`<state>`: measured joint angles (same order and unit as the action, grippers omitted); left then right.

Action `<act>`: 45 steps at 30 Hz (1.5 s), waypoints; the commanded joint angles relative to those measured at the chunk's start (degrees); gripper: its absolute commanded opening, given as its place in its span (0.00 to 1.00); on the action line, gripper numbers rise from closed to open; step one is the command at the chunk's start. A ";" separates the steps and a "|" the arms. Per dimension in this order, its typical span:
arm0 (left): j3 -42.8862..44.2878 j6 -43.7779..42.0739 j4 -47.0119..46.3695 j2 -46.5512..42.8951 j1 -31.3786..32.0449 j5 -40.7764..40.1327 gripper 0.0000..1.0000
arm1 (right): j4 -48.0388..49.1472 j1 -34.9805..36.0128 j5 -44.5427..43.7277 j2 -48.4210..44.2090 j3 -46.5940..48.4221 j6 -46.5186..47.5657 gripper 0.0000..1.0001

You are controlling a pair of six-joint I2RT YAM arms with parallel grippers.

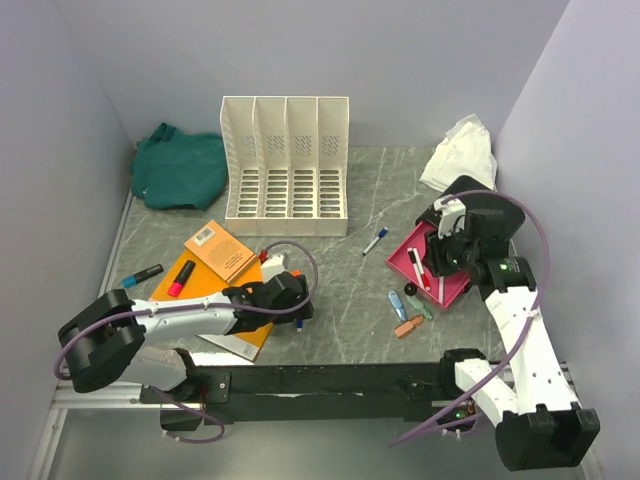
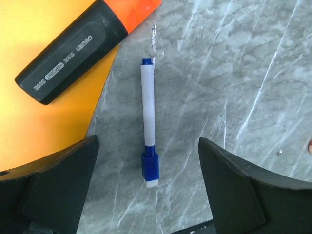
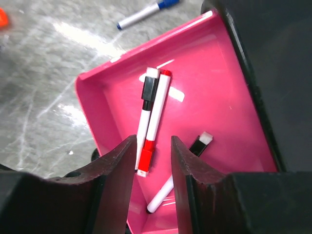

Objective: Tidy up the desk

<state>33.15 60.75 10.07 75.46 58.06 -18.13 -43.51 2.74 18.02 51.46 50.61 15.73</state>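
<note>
The desk [image 1: 345, 290] is dark grey-green stone with white veins. My left gripper [image 1: 296, 312] hovers low over it, open, straddling a white marker with a blue cap [image 2: 149, 131] that lies untouched between the wide-spread fingers [image 2: 63, 175]. An orange-and-black highlighter [image 2: 80, 48] lies on an orange notebook [image 2: 34, 122] just beside it. My right gripper [image 3: 153, 141] hangs over a pink tray [image 3: 209, 73], jaws a little apart and empty. Below them a red-capped marker [image 3: 155, 122] rests in the tray beside a black-capped one [image 3: 146, 105]. Another black-capped marker [image 3: 187, 168] lies lower in the tray.
A white file organiser [image 1: 286, 165] stands at the back. A green cloth [image 1: 180, 165] lies back left, a white cloth [image 1: 460, 152] back right. A small orange book [image 1: 220, 250], a red highlighter [image 1: 181, 278], a dark marker [image 1: 140, 275], a blue marker [image 1: 375, 240] and small items [image 1: 405, 310] lie about.
</note>
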 commanded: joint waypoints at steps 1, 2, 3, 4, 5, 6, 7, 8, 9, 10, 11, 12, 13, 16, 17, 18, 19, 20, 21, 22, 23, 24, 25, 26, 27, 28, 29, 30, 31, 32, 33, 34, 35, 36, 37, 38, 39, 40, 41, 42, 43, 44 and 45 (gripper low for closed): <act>3.59 0.86 3.28 2.75 0.21 -1.73 0.87 | 0.17 -2.48 6.14 -3.03 3.53 1.41 0.42; 4.55 1.03 3.99 3.46 0.21 -2.08 0.83 | 0.18 -4.31 8.15 -3.30 3.53 1.33 0.42; 5.08 1.04 4.78 4.16 0.21 -2.35 0.82 | 0.18 -5.98 9.13 -3.73 3.44 1.32 0.42; 5.61 0.86 6.01 5.56 0.21 -2.61 0.80 | 0.09 -6.69 10.18 -4.00 3.18 1.24 0.42; 6.92 0.95 6.63 6.53 0.21 -2.87 0.76 | 0.09 -7.57 11.93 -4.26 3.01 1.24 0.42; 7.54 0.69 7.16 7.41 0.21 -2.88 0.74 | 0.18 -8.62 12.73 -5.05 2.74 1.24 0.42; 8.33 0.42 7.86 9.33 0.21 -3.14 0.73 | 0.35 -9.07 13.18 -5.40 2.13 1.15 0.42; 10.17 -0.01 9.52 10.40 0.21 -3.66 0.70 | 0.44 -9.25 13.44 -5.93 1.78 1.15 0.42; 11.23 -0.37 10.75 11.54 0.21 -3.93 0.68 | 0.70 -9.51 13.53 -6.89 1.43 1.15 0.42; 12.28 -1.07 11.72 13.90 0.30 -4.10 0.66 | 0.79 -9.77 13.71 -7.25 0.81 1.06 0.42; 14.38 -1.33 14.08 15.14 0.21 -4.45 0.61 | 0.88 -9.86 13.88 -8.12 0.46 0.97 0.42; 15.27 -1.77 14.97 16.46 0.21 -4.46 0.57 | 1.05 -10.12 14.23 -8.48 0.28 0.97 0.42; 16.15 -2.47 15.68 18.56 0.30 -4.54 0.54 | 1.23 -10.47 14.50 -8.74 -0.16 0.89 0.43; 18.70 -2.92 18.32 21.56 0.65 -4.46 0.35 | 1.41 -11.35 15.55 -9.62 -0.77 0.80 0.42; 18.97 -2.92 19.11 22.01 0.82 -4.46 0.31 | 1.41 -11.36 15.64 -9.97 -0.86 0.71 0.42; 19.15 -2.83 19.46 22.36 1.00 -4.81 0.27 | 1.41 -11.53 15.82 -10.24 -0.95 0.71 0.43; 19.24 -2.92 19.47 22.71 1.43 -4.81 0.24 | 1.49 -11.79 16.16 -10.24 -0.95 0.71 0.43; 19.06 -2.92 19.47 22.71 1.53 -4.72 0.20 | 1.41 -11.88 16.52 -10.33 -0.95 0.88 0.43; 19.06 -3.01 19.21 22.71 1.70 -4.72 0.18 | 1.23 -12.06 16.61 -10.33 -0.95 0.89 0.43; 19.06 -3.18 19.20 22.71 2.05 -4.81 0.15 | 1.23 -11.97 17.04 -10.33 -0.86 0.80 0.43; 19.06 -3.27 19.12 22.54 2.14 -4.98 0.10 | 0.97 -12.06 17.31 -10.16 -0.78 1.15 0.43; 19.15 -3.44 18.77 22.28 2.40 -5.25 0.08 | 0.45 -12.06 17.66 -10.07 -0.34 1.32 0.43; 19.06 -3.79 18.33 20.97 2.84 -5.60 0.06 | 0.18 -12.06 18.18 -9.89 -0.08 1.85 0.42; 18.97 -3.80 17.89 20.08 3.11 -5.77 0.02 | -0.17 -12.06 19.32 -9.45 0.10 2.03 0.43; 18.89 -3.97 17.54 19.03 3.20 -5.95 0.01 | -1.05 -12.06 20.20 -9.19 0.80 2.38 0.43; 18.36 -4.24 16.14 16.41 3.37 -5.69 0.01 | -1.66 -12.06 21.08 -8.75 1.33 3.25 0.43; 18.10 -4.32 15.34 14.91 3.37 -5.60 0.01 | -2.45 -12.06 23.18 -7.70 1.86 3.95 0.43; 17.75 -4.33 14.55 13.24 3.37 -5.51 0.01 | -4.29 -11.89 24.16 -7.00 3.43 4.74 0.43; 16.87 -4.33 12.72 9.83 3.29 -4.99 0.01 | -5.18 -11.88 24.95 -6.12 4.49 6.14 0.43; 16.43 -4.15 11.65 7.97 3.28 -4.72 0.01 | -6.06 -11.88 26.52 -4.46 5.45 6.68 0.43; 15.99 -3.89 10.77 4.29 3.37 -4.55 0.01 | -8.15 -11.54 27.41 -3.66 7.64 7.47 0.43; 14.94 -3.36 8.33 2.34 3.37 -4.20 0.01 | -9.22 -11.27 28.55 -1.65 8.88 8.96 0.44; 14.32 -2.92 7.09 0.50 3.20 -3.41 0.01 | -10.01 -10.83 29.43 -0.67 9.94 9.15 0.44; 13.71 -2.40 5.59 -3.09 3.20 -2.88 0.01 | -10.89 -9.78 31.44 0.21 11.77 8.97 0.45; 12.31 -1.96 3.58 -4.78 2.94 -2.18 0.01 | -11.33 -8.64 32.68 1.17 12.58 8.62 0.45; 11.60 -1.78 0.16 -6.36 2.85 -1.13 0.01 | -11.60 -7.41 33.47 2.92 13.28 8.10 0.48; 11.07 -0.99 -1.78 -9.08 2.85 -0.51 0.01 | -10.21 -5.92 33.92 3.55 14.16 6.79 0.49; 10.11 -0.81 -3.46 -10.32 2.41 0.02 0.01 | -8.98 -1.38 33.66 4.78 14.34 3.55 0.50; 9.66 -0.64 -6.87 -11.47 2.23 1.16 0.01 | -7.57 0.58 33.57 5.22 14.43 1.78 0.57; 9.40 -0.37 -8.47 -13.04 2.06 1.69 0.01 | -4.34 2.95 33.66 5.66 14.60 -0.06 0.64; 9.13 -0.37 -9.61 -13.67 1.71 2.39 0.01 | -2.57 6.45 34.18 6.88 14.61 -3.47 0.68; 9.13 -0.46 -11.80 -14.20 1.44 3.09 0.01 | -1.16 7.96 34.80 7.77 14.69 -4.47 0.70; 9.30 -0.63 -14.09 -14.55 1.26 4.41 0.01 | 0.60 9.02 35.41 8.91 15.39 -5.26 0.70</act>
<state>43.16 59.40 7.77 62.83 60.27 -18.39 -49.71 6.35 49.43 57.69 63.00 17.34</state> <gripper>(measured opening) 0.042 0.688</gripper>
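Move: Lying just beyond the open left fingers, the blue marker has its middle about 3 cm ahead, 1 cm right and 2 cm below. The orange-tipped highlighter sits some 9 cm ahead and 3 cm left of the left hand, on the orange folder's edge. From the empty right hand, which hovers over the pink drawer (roughly 6 cm beneath, 1 cm ahead), that marker is about 30 cm left, 6 cm back and 16 cm down; a second blue marker is 13 cm left, 10 cm ahead. Easing forward and right and dipping slightly, the left hand rolls over the blue marker, shuts on its barrel near the middle and lifts it steeply, about 16 cm, drifting right. The right hand first rises some 4 cm off the drawer, pauses, then swings left towards the raised marker, still climbing, turning counter-clockwise and opening its fingers wider. ##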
